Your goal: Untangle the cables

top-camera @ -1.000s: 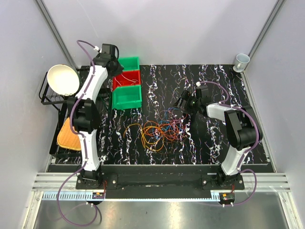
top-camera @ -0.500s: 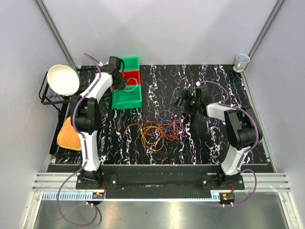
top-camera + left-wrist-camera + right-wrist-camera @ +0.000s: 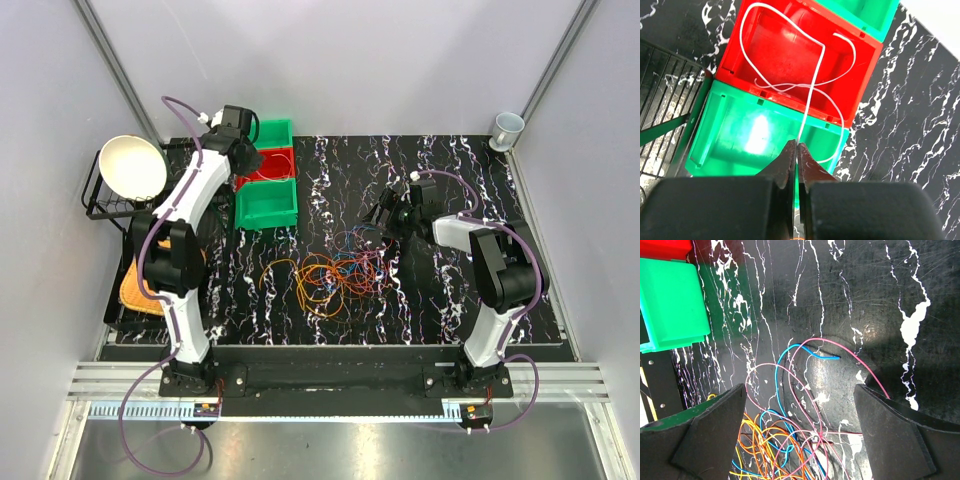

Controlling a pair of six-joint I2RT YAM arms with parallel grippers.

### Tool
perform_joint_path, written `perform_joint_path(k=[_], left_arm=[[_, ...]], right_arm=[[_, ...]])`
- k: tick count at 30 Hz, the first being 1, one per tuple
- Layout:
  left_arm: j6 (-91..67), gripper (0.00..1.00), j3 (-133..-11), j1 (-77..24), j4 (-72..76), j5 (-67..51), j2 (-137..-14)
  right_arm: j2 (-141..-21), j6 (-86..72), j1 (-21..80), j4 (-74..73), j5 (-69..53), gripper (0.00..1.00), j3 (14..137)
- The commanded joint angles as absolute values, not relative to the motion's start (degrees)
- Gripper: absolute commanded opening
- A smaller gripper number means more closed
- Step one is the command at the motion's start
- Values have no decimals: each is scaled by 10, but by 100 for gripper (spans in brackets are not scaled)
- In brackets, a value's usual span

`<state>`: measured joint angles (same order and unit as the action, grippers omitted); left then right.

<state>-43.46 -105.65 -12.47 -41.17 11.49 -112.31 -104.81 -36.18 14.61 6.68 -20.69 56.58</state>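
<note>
A tangle of thin cables [image 3: 335, 275] in orange, red, pink and blue lies mid-table. In the right wrist view a blue cable [image 3: 805, 347] and a pink loop [image 3: 790, 385] spread out from the orange bunch [image 3: 765, 450]. My right gripper [image 3: 799, 390] hangs open just above them, at the tangle's far right edge [image 3: 385, 215], with nothing between its fingers. My left gripper [image 3: 796, 146] is shut on a white cable [image 3: 812, 95] above the bins. The cable loops down into the red bin [image 3: 735, 55] and trails over the near green bin [image 3: 720, 135].
Three bins stand in a row at the back left: green [image 3: 270, 132], red [image 3: 272, 165], green [image 3: 268, 205]. A black rack with a white bowl [image 3: 132, 165] and an orange item [image 3: 140, 285] sits along the left edge. A cup [image 3: 507, 126] stands at the far right corner.
The left arm swung nearer over the bins, then back toward the far side, still holding the white cable. The right arm has not moved.
</note>
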Motion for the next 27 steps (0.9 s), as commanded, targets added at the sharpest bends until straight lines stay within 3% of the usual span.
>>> perform_joint_path(k=[1, 12, 27], left_arm=[[-441, 0, -1081, -123, -429, 86, -1119], [-443, 0, -1207, -97, -486, -14, -1226], [-441, 0, -1291, -76, -460, -47, -1324]], right_arm=[[-1052, -367, 144, 91, -220, 93, 582], [-1051, -369, 143, 91, -225, 93, 582], [-1057, -369, 143, 91, -226, 93, 584]])
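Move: The left hand holds the white cable, its loops dangling ahead; the red bin lies about 6 cm ahead of that hand, nearly centred sideways and some 14 cm below. At the same depth, the near green bin is about 4 cm back and the far green bin about 15 cm ahead, both nearly in line. From the idle right hand, the red bin is roughly 16 cm ahead and 25 cm to the left, a little lower. Keeping the white cable pinched between shut fingertips, the left hand first eases back slightly, then heads forward with a small swing to the right, and sinks towards the red bin, ending about 6 cm lower and 4 cm farther out. Its fingers tip some 10 degrees steeper while its left side dips about as much. ##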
